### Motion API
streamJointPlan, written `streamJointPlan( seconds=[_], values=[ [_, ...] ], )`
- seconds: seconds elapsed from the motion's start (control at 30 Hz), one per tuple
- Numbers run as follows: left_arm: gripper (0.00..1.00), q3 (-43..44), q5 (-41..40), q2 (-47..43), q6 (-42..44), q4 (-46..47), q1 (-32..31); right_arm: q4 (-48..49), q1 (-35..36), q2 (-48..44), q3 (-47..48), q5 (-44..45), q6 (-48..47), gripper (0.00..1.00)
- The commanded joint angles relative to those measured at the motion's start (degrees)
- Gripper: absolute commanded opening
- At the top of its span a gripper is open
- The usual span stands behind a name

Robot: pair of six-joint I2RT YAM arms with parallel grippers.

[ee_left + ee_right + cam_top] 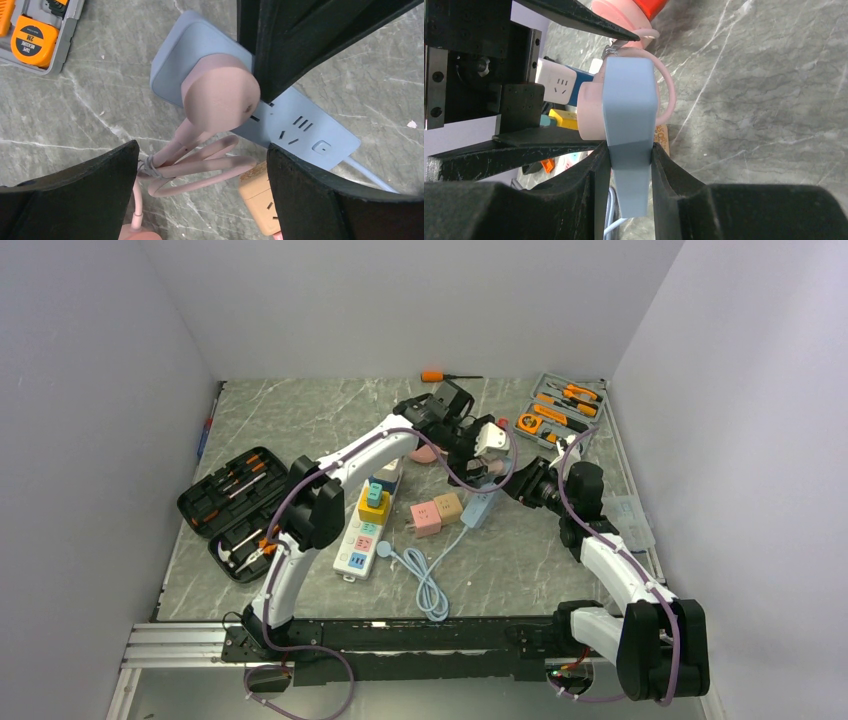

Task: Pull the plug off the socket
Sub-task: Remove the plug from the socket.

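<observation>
A round pink plug sits in a pale blue socket strip, with its pink cord bundled beside it. My right gripper is shut on the strip, clamping its two flat faces and holding it on edge, so the plug sticks out to the left. My left gripper hangs open over the plug, its fingers on either side and not touching it. From above, the left gripper and right gripper meet over the strip.
A tan cube adapter lies next to the strip. A white power strip with coloured adapters lies at centre. A black tool case is at left, a grey tool tray at back right, an orange screwdriver at the back.
</observation>
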Motion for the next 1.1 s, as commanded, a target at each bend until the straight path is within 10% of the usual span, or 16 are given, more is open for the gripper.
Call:
streamJointPlan(
  seconds=[0.0, 0.3, 0.47, 0.67, 1.07],
  values=[
    [0.95, 1.85, 2.31, -0.51, -0.16, 2.15, 0.51, 7.34, 0.02, -1.83, 3.29, -4.91, -0.61, 0.0],
    [0.56, 2.94, 5.51, -0.52, 1.26, -1.37, 0.57, 7.6, 0.72, -0.63, 3.3, -4.7, -1.26, 0.0],
    [0.14, 2.1, 6.52, -1.4, -0.47, 0.33, 0.55, 8.46, 3.1, 0.88, 3.65, -3.89, -1.34, 0.11],
    [0.07, 2.39, 7.63, -1.73, -5.29, 3.6, 0.68, 12.77, 6.26, 3.74, 3.39, -5.04, 0.44, 0.55],
    [0.0, -0.24, 5.88, -3.31, -12.61, 8.25, 2.64, 17.61, 9.19, 6.79, -1.47, 0.74, 5.08, 0.61]
  ],
)
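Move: The pink plug, still seated in the light-blue power strip, lies about 3 cm right of the open left hand's point, 1 cm back and roughly level, its cord neck already between the fingertips; the strip's middle is 7 cm back, 2 cm right and 3 cm lower. A wooden cube lies about 9 cm back, 6 cm left and 11 cm below; the pink round disc is 4 cm forward, 11 cm left, 11 cm below. From the right hand, gripping the strip, the plug is some 4 cm left, 2 cm forward, about level. The plug's cord is pinched just behind the plug head as the left fingers close from wide open, that hand easing barely 1.5 cm forward while it keeps its hold. Then the right fingers loosen their squeeze on the strip and that hand pushes about 4 cm left, further over the strip towards the plug, fingers now straddling the strip. ##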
